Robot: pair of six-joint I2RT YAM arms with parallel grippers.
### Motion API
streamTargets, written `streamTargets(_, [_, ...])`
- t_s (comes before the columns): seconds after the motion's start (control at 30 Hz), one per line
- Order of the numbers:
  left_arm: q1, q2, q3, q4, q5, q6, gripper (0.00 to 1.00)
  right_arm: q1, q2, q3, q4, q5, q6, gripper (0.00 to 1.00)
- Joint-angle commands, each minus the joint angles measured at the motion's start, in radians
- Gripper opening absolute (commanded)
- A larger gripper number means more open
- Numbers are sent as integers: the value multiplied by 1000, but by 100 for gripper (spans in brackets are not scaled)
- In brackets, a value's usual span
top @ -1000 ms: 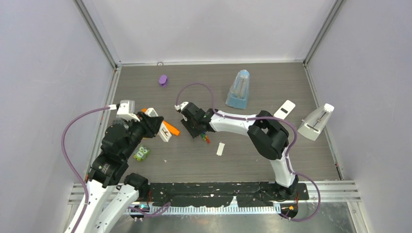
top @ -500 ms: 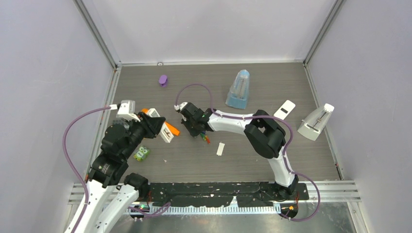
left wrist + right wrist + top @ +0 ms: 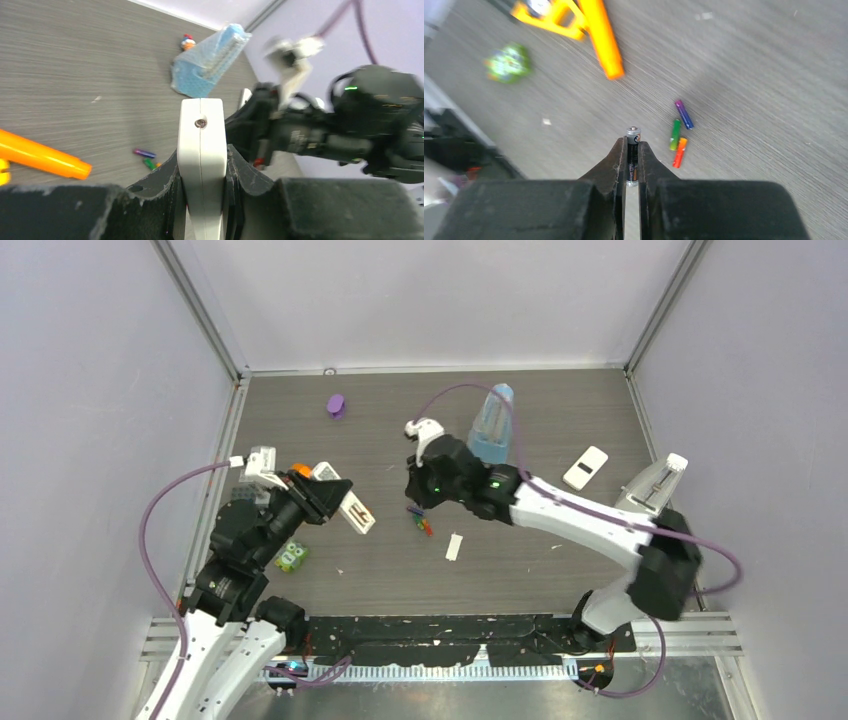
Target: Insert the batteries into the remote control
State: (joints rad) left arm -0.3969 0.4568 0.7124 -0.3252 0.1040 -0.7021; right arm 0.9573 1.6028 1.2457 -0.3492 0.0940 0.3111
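My left gripper is shut on a white remote control and holds it off the table, edge-on in the left wrist view. My right gripper is shut on a dark battery, which stands upright between the fingers above the table. In the top view that gripper hovers just behind three loose batteries. Those are purple, green and red-orange, lying close together on the wood surface.
A small white cover lies near the batteries. An orange toy and a green toy sit by the left arm. A blue bag, a purple object, a second white remote and a white stand are farther off.
My right gripper has shut on the dark battery and risen off the table, moving slightly forward. The left gripper has shifted the remote slightly to the right.
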Motion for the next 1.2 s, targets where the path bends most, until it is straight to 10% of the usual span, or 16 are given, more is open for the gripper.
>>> streamTargets(0.0, [1, 34, -37, 225, 142, -138, 0, 10, -246, -67, 95, 1, 93, 6])
streamTargets(0.33, [-1, 160, -59, 550, 356, -330, 0, 82, -504, -38, 170, -139, 63, 8])
streamTargets(1.17, [1, 178, -145, 871, 430, -599, 0, 256, -388, 94, 118, 51, -30, 10])
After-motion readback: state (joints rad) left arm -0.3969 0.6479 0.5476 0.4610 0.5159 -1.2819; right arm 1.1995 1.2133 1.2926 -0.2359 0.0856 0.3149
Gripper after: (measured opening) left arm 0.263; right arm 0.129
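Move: The remote, still pinched by the left hand, has its open battery compartment some 8 cm back, 8 cm left and 11 cm above the right fingers, which still hold a dark battery. From the left hand that battery is about 12 cm to the right, 5 cm ahead and 15 cm lower. The loose batteries lie around 2 cm ahead, 1 cm right and 14 cm below the right hand; the white cover is 5 cm back, 10 cm right, similarly low. The dark battery is carried up and back to the remote's open compartment: the right hand climbs about 20 cm and draws back 11, swinging slightly right then left and rolling its left side up some 30 degrees, before easing down a little at the end. The left hand meets it, going 7 cm right and 7 up, turning clockwise and rolling its right side up. Both grips hold. ##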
